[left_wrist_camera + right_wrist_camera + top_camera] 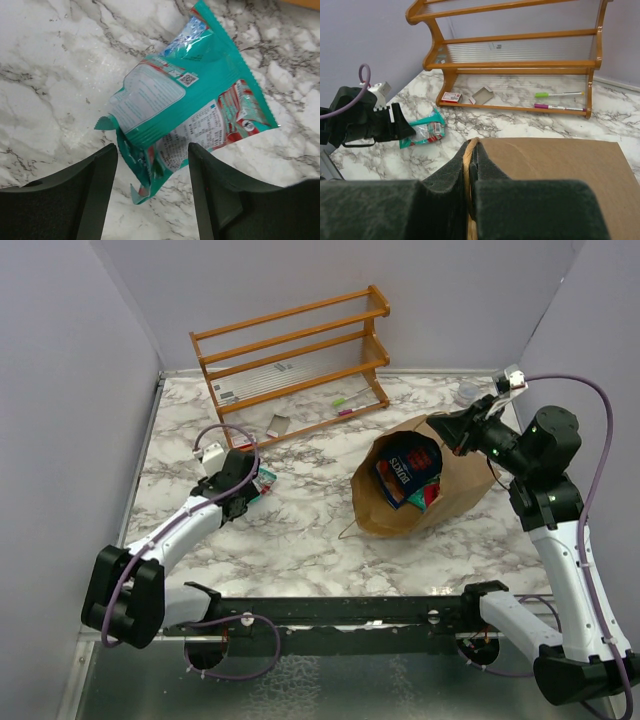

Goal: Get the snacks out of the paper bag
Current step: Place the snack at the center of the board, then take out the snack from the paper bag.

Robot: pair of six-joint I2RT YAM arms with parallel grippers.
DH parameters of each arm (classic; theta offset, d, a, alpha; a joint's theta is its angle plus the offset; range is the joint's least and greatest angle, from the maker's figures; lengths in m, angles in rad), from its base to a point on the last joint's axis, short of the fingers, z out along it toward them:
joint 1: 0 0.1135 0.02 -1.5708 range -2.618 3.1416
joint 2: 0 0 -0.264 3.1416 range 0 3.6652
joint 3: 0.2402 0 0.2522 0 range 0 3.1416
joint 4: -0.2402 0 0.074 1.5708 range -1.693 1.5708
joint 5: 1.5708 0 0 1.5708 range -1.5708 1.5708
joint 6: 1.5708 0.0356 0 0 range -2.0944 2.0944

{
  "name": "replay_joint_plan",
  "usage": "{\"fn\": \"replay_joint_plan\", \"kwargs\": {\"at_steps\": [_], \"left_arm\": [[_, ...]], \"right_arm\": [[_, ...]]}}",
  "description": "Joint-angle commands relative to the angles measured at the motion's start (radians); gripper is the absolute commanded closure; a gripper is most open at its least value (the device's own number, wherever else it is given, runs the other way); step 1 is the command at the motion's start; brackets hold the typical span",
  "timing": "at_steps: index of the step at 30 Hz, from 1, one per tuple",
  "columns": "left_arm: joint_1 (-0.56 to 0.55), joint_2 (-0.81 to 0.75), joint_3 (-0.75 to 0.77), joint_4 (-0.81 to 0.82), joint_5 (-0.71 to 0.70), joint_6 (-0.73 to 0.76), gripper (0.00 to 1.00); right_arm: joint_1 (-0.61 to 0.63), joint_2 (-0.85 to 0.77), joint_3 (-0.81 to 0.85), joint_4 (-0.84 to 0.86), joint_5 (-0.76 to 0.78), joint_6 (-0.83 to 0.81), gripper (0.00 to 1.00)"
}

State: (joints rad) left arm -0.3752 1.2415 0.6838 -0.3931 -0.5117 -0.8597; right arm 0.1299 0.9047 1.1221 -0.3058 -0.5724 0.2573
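The brown paper bag (455, 480) lies on its side at centre right, its mouth facing left. Dark blue-and-white packets (408, 468) and a teal one (428, 495) show inside it. My right gripper (452, 430) is shut on the bag's twisted paper handle (469, 150) at the bag's upper rim; the bag's side (555, 175) fills the lower right of the right wrist view. A teal-green packet (190, 102) lies flat on the marble at the left, also in the top view (263, 482) and the right wrist view (424, 131). My left gripper (152, 165) is open just over its near corner.
A wooden two-shelf rack (295, 355) stands at the back with pens (560, 94) and small cards (451, 97) on its base. A clear cup (468, 392) stands at the back right. Grey walls close in the marble table (300, 540).
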Motion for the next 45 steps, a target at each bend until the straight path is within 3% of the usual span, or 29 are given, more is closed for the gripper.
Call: {"fn": "replay_joint_plan", "kwargs": {"at_steps": [1,9,15,18,25,31,39,45], "left_arm": [[0.020,-0.061,0.072,0.026,0.104,0.045,0.35],[0.022,-0.244,0.081,0.166,0.400,0.130,0.25],[0.016,-0.319,0.033,0.347,0.616,0.067,0.20],[-0.039,-0.333,0.000,0.473,0.682,0.030,0.20],[-0.432,-0.274,0.004,0.552,0.421,0.040,0.20],[-0.754,-0.134,0.059,0.612,0.079,0.093,0.20],[-0.871,0.245,0.376,0.364,-0.130,0.061,0.24],[-0.873,0.429,0.492,0.343,-0.177,0.082,0.22]], "right_arm": [[0.002,-0.025,-0.005,0.031,0.020,-0.003,0.98],[0.002,-0.029,-0.013,0.036,0.023,-0.004,0.98],[0.002,-0.030,-0.022,0.047,0.018,0.001,0.98],[0.002,-0.030,-0.026,0.050,0.013,0.003,0.98],[0.002,-0.025,-0.024,0.052,0.012,0.009,0.98],[0.001,-0.022,-0.020,0.053,0.010,0.014,0.98],[0.002,-0.024,-0.013,0.043,0.015,0.007,0.98],[0.002,-0.022,-0.012,0.046,0.007,0.011,0.98]]}}
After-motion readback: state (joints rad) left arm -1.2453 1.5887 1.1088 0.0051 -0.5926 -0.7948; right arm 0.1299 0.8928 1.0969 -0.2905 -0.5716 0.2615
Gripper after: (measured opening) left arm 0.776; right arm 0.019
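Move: The blue packet inside the paper bag is the next aim, about 42 cm to the left gripper's right, 6 cm ahead and some 6 cm higher; the red packet sits 4 cm right of it and 6 cm nearer the base. The teal snack lies just ahead of the left fingers, 5 cm out, 3 cm right and 3 cm below. From the right hand, the blue packet is about 7 cm ahead, 4 cm left and 23 cm below. Open the left gripper wider and lift it clear of the teal snack, some 17 cm up. Swing it right about 37 cm to the paper bag's mouth, arcing back on the way, then ease forward and dip about 6 cm. Turn the wrist some 50 degrees clockwise, tipping the fingers flatter so they face the packets. Keep the right gripper still, pinching the bag's rim. ##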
